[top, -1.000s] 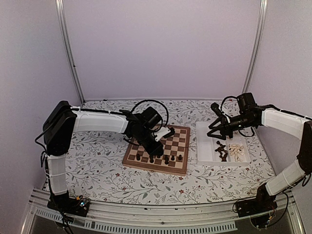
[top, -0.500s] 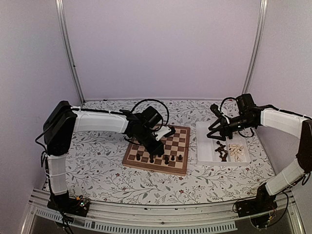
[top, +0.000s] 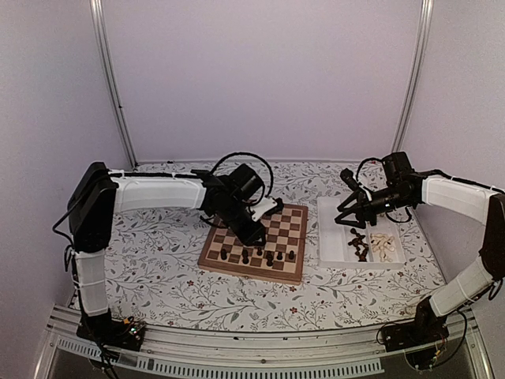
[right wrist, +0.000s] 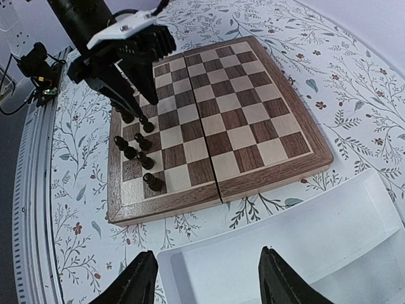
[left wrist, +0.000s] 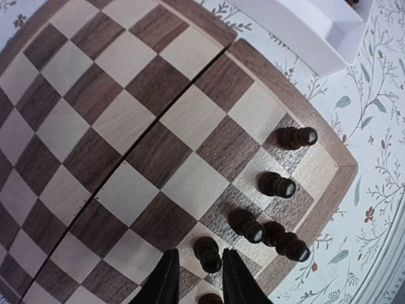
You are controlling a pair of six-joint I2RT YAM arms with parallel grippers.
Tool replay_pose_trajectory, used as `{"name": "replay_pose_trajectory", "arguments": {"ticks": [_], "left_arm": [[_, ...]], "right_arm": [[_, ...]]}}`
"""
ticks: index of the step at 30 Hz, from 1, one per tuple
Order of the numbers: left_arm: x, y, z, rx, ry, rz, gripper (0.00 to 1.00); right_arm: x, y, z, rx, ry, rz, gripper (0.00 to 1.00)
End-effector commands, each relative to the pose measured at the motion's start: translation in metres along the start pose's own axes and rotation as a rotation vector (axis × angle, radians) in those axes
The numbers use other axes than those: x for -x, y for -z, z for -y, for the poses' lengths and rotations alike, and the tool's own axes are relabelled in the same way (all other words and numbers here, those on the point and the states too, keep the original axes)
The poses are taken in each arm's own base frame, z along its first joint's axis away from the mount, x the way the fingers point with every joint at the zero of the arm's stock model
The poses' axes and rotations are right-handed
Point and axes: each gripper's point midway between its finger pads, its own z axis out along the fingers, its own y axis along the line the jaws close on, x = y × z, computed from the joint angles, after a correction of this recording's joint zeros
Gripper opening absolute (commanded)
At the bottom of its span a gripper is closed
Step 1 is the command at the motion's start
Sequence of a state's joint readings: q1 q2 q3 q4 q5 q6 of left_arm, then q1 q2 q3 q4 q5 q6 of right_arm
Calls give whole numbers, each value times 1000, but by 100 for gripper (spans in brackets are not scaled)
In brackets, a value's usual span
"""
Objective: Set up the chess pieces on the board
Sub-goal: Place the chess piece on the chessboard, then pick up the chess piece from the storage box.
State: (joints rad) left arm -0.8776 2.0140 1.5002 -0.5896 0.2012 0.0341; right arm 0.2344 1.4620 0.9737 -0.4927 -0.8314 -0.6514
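The board (top: pixel 293 212) lies mid-table, its checks and fold seam plain in the left wrist view (left wrist: pixel 126 114). Several dark chess pieces (top: pixel 258 255) stand along its near edge. My left gripper (top: pixel 256 235) hangs low over that row. Its jaws (left wrist: pixel 201 284) are open, just above one standing dark pawn (left wrist: pixel 207 253). More dark pieces (left wrist: pixel 276 185) stand to its right. My right gripper (right wrist: pixel 205 278) is open and holds nothing, above the white tray (right wrist: pixel 285 253). From there the board (right wrist: pixel 240 114) and the left gripper (right wrist: pixel 139 111) show.
The white tray (top: pixel 335 237) sits right of the board; its right compartments hold loose dark pieces (top: pixel 360 249) and cream pieces (top: pixel 384 245). A floral cloth (top: pixel 158 268) covers the table. Walls and metal posts enclose the back and sides.
The left jaws have parted from the dark pawn, which now stands free on its square, and the left wrist has shifted slightly. The right arm has stayed put.
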Motion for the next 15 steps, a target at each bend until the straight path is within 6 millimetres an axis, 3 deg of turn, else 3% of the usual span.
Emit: {"name": "replay_pose_trajectory", "arguments": {"ticks": [1,3,4,6,11,15], "left_arm": [[73,87,-4,83,33,223,34],[108,133,-6,111,110,366,42],[123,156,-8,118,169,435,52],[150,201,-16,119,308,564,96],[186,285,-18,-14,567,761,99],[190,313,-12,-81,694,802,99]], "right_arm": [[1,4,9,-42,5,-20,58],[0,7,13,-59,8,-23,58],[1,8,14,-63,7,-21,58],[0,8,15,-61,-3,-23,58],[1,5,18,-45,-29,-35,58],[-2,2,22,-42,-47,-50,58]]}}
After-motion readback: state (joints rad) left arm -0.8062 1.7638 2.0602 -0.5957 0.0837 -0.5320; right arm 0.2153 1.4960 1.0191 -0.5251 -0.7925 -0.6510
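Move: The small dark chess piece I have just set down stands free about 3 cm below my left fingertips and 1 cm to their right. Beside that piece, some 3 cm to its right and 1 cm nearer me, is a second pawn. A taller piece stands 3 cm right and 3 cm back of it, another 4 cm left and 2 cm back. From my right hand the set-down piece lies about 23 cm left, 3 cm back and 12 cm below. My left hand, already off the chess piece, shoots up some 36 cm, gathering speed after a gentle start and drifting about 7 cm forward, away from the board. On the way I spread the fingers from barely apart to fully open and swing them up by about 50 degrees, from pointing mostly down to pointing right and somewhat forward. ##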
